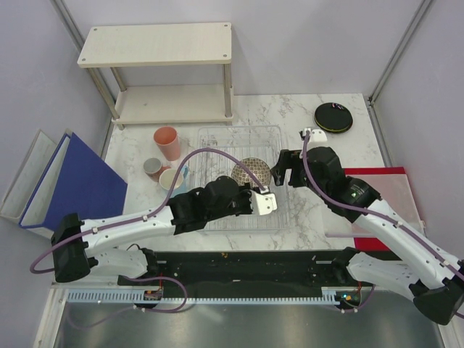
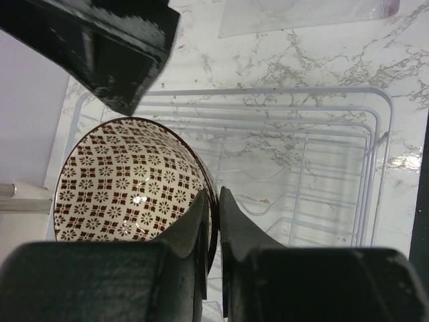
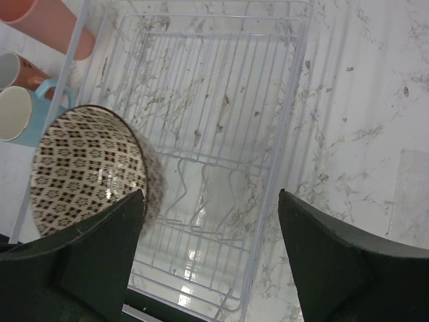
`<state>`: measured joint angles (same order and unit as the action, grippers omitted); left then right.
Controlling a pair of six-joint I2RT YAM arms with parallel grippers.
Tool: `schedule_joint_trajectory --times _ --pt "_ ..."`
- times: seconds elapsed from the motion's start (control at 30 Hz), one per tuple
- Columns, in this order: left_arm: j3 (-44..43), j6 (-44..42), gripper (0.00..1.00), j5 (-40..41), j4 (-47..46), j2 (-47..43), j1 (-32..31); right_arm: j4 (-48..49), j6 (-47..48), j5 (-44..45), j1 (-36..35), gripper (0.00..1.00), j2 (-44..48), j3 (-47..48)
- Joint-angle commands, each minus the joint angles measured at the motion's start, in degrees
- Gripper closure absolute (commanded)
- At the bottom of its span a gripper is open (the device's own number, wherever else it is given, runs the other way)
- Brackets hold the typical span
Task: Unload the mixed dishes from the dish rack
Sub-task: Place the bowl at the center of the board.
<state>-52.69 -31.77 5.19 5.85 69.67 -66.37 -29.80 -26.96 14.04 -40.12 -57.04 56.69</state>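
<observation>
The silvery wire dish rack [image 1: 221,156] [image 2: 322,168] [image 3: 221,100] lies mid-table. A beige bowl with a brown net pattern [image 1: 251,172] [image 2: 127,181] [image 3: 87,171] is tipped on its edge over the rack. My left gripper [image 1: 262,197] [image 2: 213,201] is shut on the bowl's rim, one finger inside and one outside. My right gripper [image 1: 285,172] [image 3: 211,194] stands open just right of the bowl, its left finger close to the bowl's outer wall. The rest of the rack shows bare wire.
Left of the rack on the marble sit a salmon pink cup [image 1: 167,142] [image 3: 53,27], a small grey cup [image 1: 152,168] and a light blue cup [image 1: 172,178] [image 3: 27,114]. A black plate [image 1: 333,117] lies back right. There is a wooden shelf [image 1: 156,72], a blue folder [image 1: 76,181] and a red board [image 1: 380,199].
</observation>
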Motion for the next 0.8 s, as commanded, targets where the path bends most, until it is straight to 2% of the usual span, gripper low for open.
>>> schedule_joint_trajectory --times 0.0,0.3,0.4,0.5,0.53,0.6,0.63,0.73,0.77 --pt "-1.3 0.1 0.98 -3.0 -4.7 1.2 -0.9 4.2 -1.3 0.6 -0.3 0.12 2.2 1.0" --pt "-2.6 1.1 0.98 -4.2 -4.8 1.7 -1.2 3.4 0.0 -5.3 -0.3 0.14 -3.1 1.1" --pt "-2.9 1.1 0.98 -4.2 -4.5 1.2 -1.5 3.6 0.3 -6.3 -0.3 0.20 -4.8 0.7" --pt "-3.0 1.2 0.98 -4.3 -4.5 1.0 -1.8 3.6 0.4 -6.8 -0.3 0.30 -5.9 0.4" --pt "-3.0 1.2 0.98 -4.2 -4.5 1.1 -1.9 3.5 0.5 -6.8 -0.3 0.40 -6.2 0.4" --pt "-3.0 1.0 0.98 -4.0 -4.4 1.1 -2.3 3.3 0.5 -6.8 -0.3 0.50 -6.8 0.2" --pt "-2.9 1.1 0.98 -3.9 -4.5 1.0 -2.4 3.1 0.8 -6.9 -0.3 0.58 -6.9 0.2" --pt "-2.8 1.0 0.98 -3.5 -4.5 0.8 -2.7 2.0 1.1 -7.0 -0.3 0.69 -8.0 0.2" --pt "-2.8 0.9 0.98 -3.4 -4.5 0.7 -2.8 1.8 1.4 -7.1 -0.3 0.69 -8.6 0.1"
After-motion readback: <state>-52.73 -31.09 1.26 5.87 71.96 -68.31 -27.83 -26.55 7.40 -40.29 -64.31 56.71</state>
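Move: The bowl, still pinched by its rim in the left hand, has its middle about 5 cm ahead of that hand, 1 cm to its left and level with it. From the open right hand the bowl's middle is some 10 cm to the left, 2 cm back and 3 cm lower. The dish rack's middle lies 12 cm left of the right hand, 2 cm ahead and 18 cm down; the board's centre is roughly 31 cm to its right, 5 cm back and 20 cm down. Straddling the bowl's right-hand rim, one finger inside and one outside, the right fingers close from wide to about a third open. That hand first lifts slightly, then sinks about 5 cm while going some 3 cm left onto the rim. The left hand keeps its pinch and brings the bowl about 3 cm back, right and down. ##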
